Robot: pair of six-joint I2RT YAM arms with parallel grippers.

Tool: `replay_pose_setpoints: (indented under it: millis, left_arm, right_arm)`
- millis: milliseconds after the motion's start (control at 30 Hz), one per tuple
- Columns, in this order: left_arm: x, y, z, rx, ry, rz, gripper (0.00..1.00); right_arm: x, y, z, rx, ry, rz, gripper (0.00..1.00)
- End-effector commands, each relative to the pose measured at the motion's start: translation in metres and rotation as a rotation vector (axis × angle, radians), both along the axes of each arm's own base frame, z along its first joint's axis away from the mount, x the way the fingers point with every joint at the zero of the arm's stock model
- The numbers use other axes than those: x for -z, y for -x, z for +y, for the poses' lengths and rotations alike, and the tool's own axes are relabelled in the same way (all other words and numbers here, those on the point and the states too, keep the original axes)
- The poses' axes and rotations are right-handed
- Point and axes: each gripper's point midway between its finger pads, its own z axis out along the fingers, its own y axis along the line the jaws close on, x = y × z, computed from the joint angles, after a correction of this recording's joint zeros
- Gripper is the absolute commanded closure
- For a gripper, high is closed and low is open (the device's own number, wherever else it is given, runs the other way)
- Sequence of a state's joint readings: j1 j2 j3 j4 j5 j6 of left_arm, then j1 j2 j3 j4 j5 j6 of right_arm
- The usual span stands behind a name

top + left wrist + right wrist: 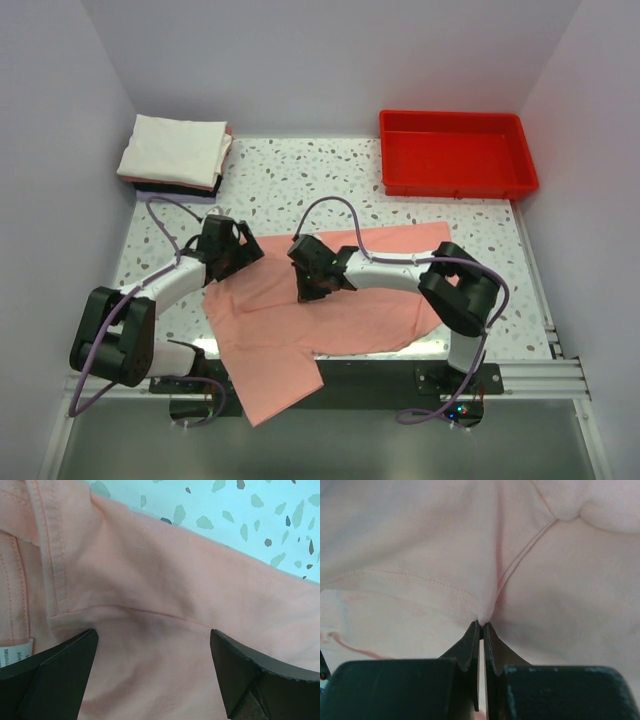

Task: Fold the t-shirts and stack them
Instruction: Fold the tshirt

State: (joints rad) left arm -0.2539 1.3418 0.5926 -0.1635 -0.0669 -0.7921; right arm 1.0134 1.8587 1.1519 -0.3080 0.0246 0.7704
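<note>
A salmon-pink t-shirt (pixel 340 300) lies spread on the speckled table, one part hanging over the near edge. My left gripper (pixel 240 255) stands open over the shirt's upper left, by the collar. In the left wrist view its fingers (pixel 60 672) straddle flat pink cloth (pixel 160 580) below the collar seam, and a white neck label (pixel 15 652) shows at the left. My right gripper (pixel 313 288) is shut near the shirt's middle. The right wrist view shows that gripper (pixel 482 625) pinching a small ridge of pink fabric (pixel 420 545). Folded t-shirts (pixel 175 150) are stacked at the back left, cream on top, black beneath.
A red plastic tray (pixel 455 182) stands at the back right corner. White walls close in the table (pixel 290 170) on three sides. A metal rail runs along the near edge (pixel 530 375) by the arm bases.
</note>
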Motion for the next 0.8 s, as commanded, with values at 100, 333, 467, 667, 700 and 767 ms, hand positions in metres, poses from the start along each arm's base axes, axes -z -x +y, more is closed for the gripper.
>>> replay_pose_setpoints:
  millis: [100, 333, 467, 667, 700, 767]
  left_arm:
    - [0.015, 0.010, 0.022, -0.035, -0.082, 0.046, 0.00]
    - [0.015, 0.010, 0.024, -0.035, -0.090, 0.053, 0.00]
    - [0.014, 0.011, 0.024, -0.032, -0.095, 0.057, 0.00]
    - [0.007, 0.007, 0.020, -0.008, -0.081, 0.045, 0.00]
    - [0.006, 0.008, 0.019, -0.003, -0.080, 0.049, 0.00]
    - [-0.001, 0.006, 0.019, -0.002, -0.077, 0.032, 0.00]
  right_arm:
    - [-0.026, 0.004, -0.009, 0.000, -0.007, -0.022, 1.00]
    - [-0.024, 0.007, -0.019, -0.014, 0.030, -0.016, 1.00]
    - [-0.021, 0.008, -0.021, -0.032, 0.050, -0.007, 0.97]
    - [-0.035, 0.007, -0.015, -0.089, 0.043, -0.026, 0.67]
    - [-0.040, 0.004, -0.019, -0.085, 0.059, -0.039, 0.54]
    - [-0.056, -0.007, -0.029, -0.055, 0.085, -0.101, 0.28]
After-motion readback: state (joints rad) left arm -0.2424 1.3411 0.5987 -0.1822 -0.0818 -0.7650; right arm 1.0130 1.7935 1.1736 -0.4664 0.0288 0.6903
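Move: The right fingers are already shut on a small fold of the t-shirt, right at the hand point, with shirt all round. The shirt's far edge runs about 13 cm ahead of them; its loose sleeve over the table's front edge lies some 19 cm back and 7 cm to their left. From the left hand, spread open on the cloth, that fold is roughly 12 cm right and 9 cm back; the collar tag is about 9 cm left, level with it. Up by almost 2 cm first, the right hand draws the pinched fold off the lower cloth, then eases about 2.5 cm to the right and 1 cm back over the shirt, and finally opens to well over half, letting go. The left hand, fingers still wide, keeps pressing on the shirt and creeps half a centimetre left. ##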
